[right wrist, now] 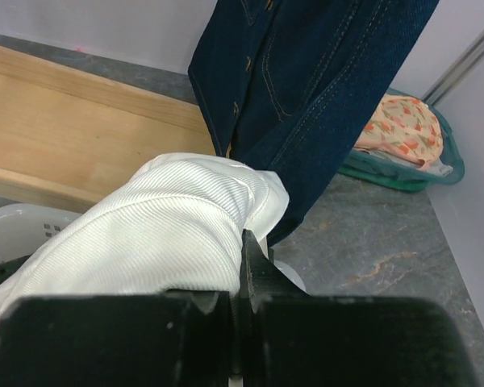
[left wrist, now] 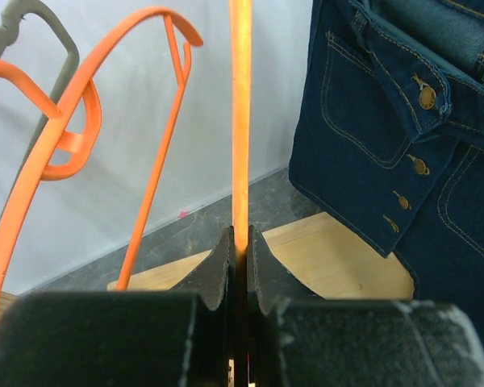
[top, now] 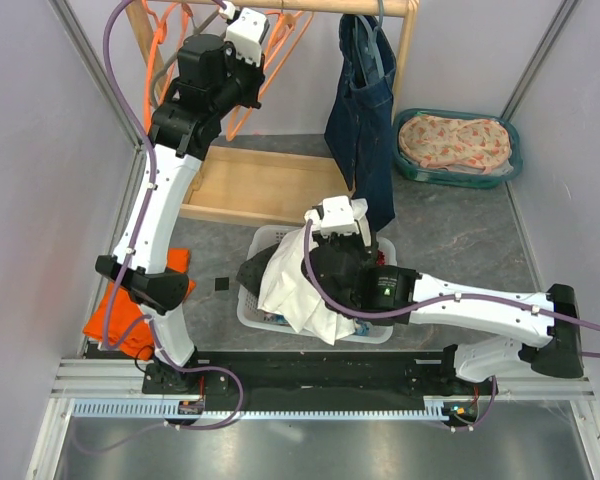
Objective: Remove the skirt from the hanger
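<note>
High at the back, my left gripper (top: 242, 30) (left wrist: 240, 238) is shut on the thin bar of an empty orange hanger (left wrist: 240, 121) (top: 270, 72) that hangs from the wooden rail (top: 320, 6). The white ribbed skirt (top: 295, 280) (right wrist: 161, 234) is off that hanger. It drapes over my right gripper (top: 345, 225) (right wrist: 244, 242), which is shut on its edge above the white laundry basket (top: 252, 312) (right wrist: 16, 230). The skirt's lower part hangs down into the basket.
A dark denim garment (top: 365, 120) (left wrist: 403, 145) (right wrist: 306, 81) hangs from the rail just behind my right gripper. More orange hangers and a grey one (left wrist: 32, 12) hang at the left. The rack's wooden base (top: 250, 185), a teal basket (top: 510, 165) with floral cloth and an orange cloth (top: 120, 315) surround me.
</note>
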{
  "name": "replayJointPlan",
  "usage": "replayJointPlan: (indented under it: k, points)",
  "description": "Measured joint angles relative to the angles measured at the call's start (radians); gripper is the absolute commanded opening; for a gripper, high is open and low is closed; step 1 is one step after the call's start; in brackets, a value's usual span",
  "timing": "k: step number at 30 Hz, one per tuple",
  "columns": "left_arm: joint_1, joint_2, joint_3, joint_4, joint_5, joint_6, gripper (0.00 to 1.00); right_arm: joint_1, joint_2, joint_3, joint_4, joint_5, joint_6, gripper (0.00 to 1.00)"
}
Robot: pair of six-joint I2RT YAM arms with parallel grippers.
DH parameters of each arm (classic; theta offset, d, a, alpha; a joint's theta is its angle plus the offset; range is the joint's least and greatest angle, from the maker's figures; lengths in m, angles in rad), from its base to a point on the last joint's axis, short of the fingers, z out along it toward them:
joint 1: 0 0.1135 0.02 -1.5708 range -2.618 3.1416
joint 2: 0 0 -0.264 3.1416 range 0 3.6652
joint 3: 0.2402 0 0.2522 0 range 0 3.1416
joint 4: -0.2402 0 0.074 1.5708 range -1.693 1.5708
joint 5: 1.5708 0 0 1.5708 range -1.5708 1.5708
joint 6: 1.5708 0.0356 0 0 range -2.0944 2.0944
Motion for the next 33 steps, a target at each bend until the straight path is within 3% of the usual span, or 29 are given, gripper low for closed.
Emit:
replayJointPlan:
  k: [9, 17, 19, 20, 22, 23, 33]
  points:
    - [0.012, -0.001, -0.014, 0.002, 0.002, -0.002, 0.02, -0.012, 0.043, 0.132, -0.179, 0.007, 0.111, 0.0]
    - [0.024, -0.013, -0.119, 0.032, -0.017, -0.016, 0.02, -0.064, 0.044, 0.188, -0.256, 0.015, 0.156, 0.0]
    - [0.024, -0.023, -0.132, 0.039, -0.02, -0.017, 0.17, -0.072, 0.046, 0.2, -0.269, 0.015, 0.161, 0.0]
    - [0.024, -0.029, -0.137, 0.039, -0.024, -0.017, 0.55, -0.075, 0.047, 0.208, -0.275, 0.015, 0.163, 0.0]
    - [0.024, -0.039, -0.143, 0.037, -0.031, -0.018, 0.89, -0.081, 0.055, 0.226, -0.284, 0.013, 0.163, 0.0]
    - [0.025, -0.043, -0.146, 0.036, -0.032, -0.021, 0.99, -0.084, 0.06, 0.235, -0.285, 0.013, 0.163, 0.0]
    - [0.027, -0.203, -0.257, 0.029, -0.021, -0.039, 1.0, -0.131, 0.166, 0.245, -0.35, -0.05, 0.259, 0.0]
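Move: My left hand still has the bare orange hanger, which hooks onto the rail some 7 cm farther out and 15 cm above it. The other bare hangers are about 10 cm to its left and 3 cm farther out; the denim skirt hangs about 16 cm to its right and 6 cm farther out. The white basket's middle sits roughly 8 cm back, 5 cm left and 26 cm below my right hand, which still holds the white skirt. I lower my left hand about 3.5 cm and open its fingers wide to let go of the orange hanger under the rail, then draw it back some 5 cm, going a little left and up. Meanwhile my right hand keeps its pinch on the white skirt above the basket, lifting almost 4 cm and easing forward and slightly right, then sinking back to its starting height. ##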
